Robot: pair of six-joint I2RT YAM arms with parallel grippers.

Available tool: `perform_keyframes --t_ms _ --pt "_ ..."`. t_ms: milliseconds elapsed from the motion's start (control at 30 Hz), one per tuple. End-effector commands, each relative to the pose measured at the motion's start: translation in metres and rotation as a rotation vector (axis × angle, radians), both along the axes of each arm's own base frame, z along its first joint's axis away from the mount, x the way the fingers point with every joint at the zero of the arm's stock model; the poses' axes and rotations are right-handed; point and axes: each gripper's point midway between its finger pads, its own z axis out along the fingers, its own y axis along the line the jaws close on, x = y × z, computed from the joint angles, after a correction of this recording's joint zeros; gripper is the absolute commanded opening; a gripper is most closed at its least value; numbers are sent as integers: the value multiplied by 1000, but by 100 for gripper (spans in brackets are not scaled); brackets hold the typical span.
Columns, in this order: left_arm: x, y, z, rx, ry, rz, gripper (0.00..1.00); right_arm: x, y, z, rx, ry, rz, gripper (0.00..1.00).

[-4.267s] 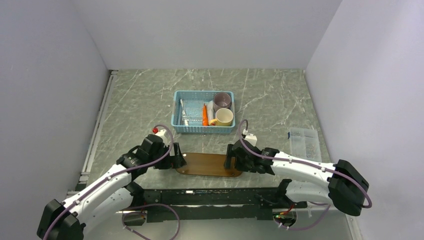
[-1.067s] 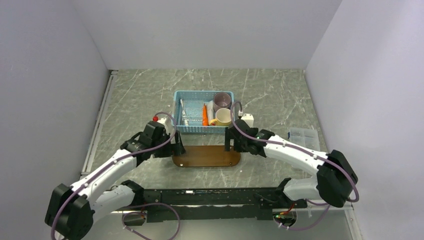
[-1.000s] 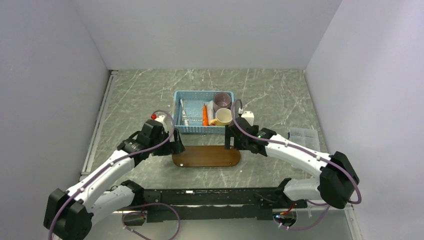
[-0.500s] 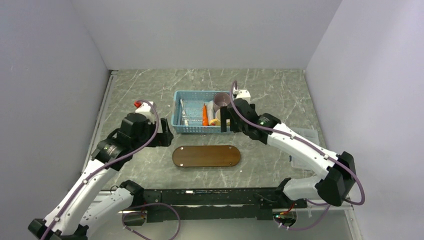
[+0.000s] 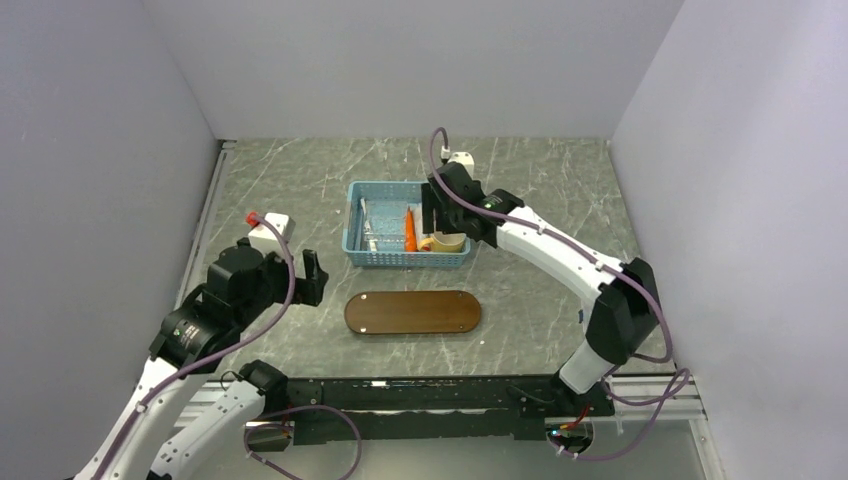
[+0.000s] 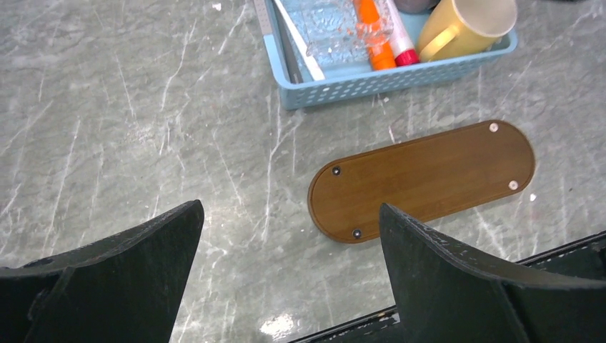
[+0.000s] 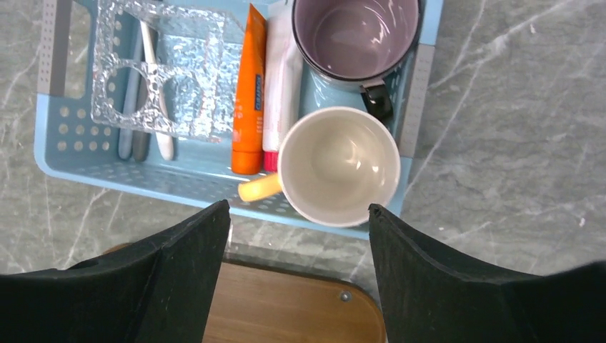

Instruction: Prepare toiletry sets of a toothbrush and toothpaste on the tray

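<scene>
The dark-brown oval tray [image 5: 412, 312] [image 6: 429, 179] lies bare on the table, just in front of the light-blue basket [image 5: 405, 260] [image 7: 50, 153]. In the basket lie an orange toothpaste [image 7: 249, 93] [image 5: 409, 231] [image 6: 371, 36] and a thin white toothbrush [image 7: 156, 93] under a clear plastic holder [image 7: 193, 71]. My right gripper [image 7: 299, 207] [image 5: 432, 215] hovers open over the basket's right half, with nothing between its fingers. My left gripper [image 6: 291, 207] [image 5: 310, 277] is open and empty, above bare table left of the tray.
A cream mug with a yellow handle [image 7: 337, 164] and a purple mug [image 7: 355, 36] fill the basket's right side. A white tube with a pink end [image 7: 277, 86] lies beside the orange one. Grey walls close in the table on three sides.
Both grippers have left the tray's ends. The right arm has swung up over the basket and its jaws have narrowed a little. The left arm has pulled back to the left.
</scene>
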Motion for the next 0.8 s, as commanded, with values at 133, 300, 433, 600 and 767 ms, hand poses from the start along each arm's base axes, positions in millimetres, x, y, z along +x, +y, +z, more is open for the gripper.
perform_keyframes --t_ms 133,300,433,600,767 --pt "2 8 -19 39 -50 5 99 29 11 3 74 15 -96 64" --pt "1 13 -24 28 -72 34 99 35 12 -13 73 49 -162 59" --pt "1 11 -23 19 -80 23 99 42 15 -24 79 80 -218 56" --pt "1 10 -25 20 -73 21 99 51 21 -35 110 100 -274 55" --pt "-1 10 -23 9 -87 16 99 60 23 -47 120 138 -339 53"
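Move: Go for the white toothpaste tube in the basket: it lies about 5 cm ahead of the right hand, 6 cm to its left and some 15 cm below. The orange toothpaste is 3 cm farther left of it. The yellow mug stands almost beneath the right hand, about 1 cm back, with the purple cup 6 cm ahead and 1 cm left. From the left hand the white tube is roughly 19 cm ahead, 20 cm right and 22 cm down. Lower the right gripper about 6 cm while reaching forward some 5 cm and a little left, over the basket towards the white toothpaste. Swing it about 15 degrees clockwise, tip the fingers further down, and narrow them to roughly half open without closing on anything. Let the empty, open left gripper sink about 3 cm, clear of the board. ##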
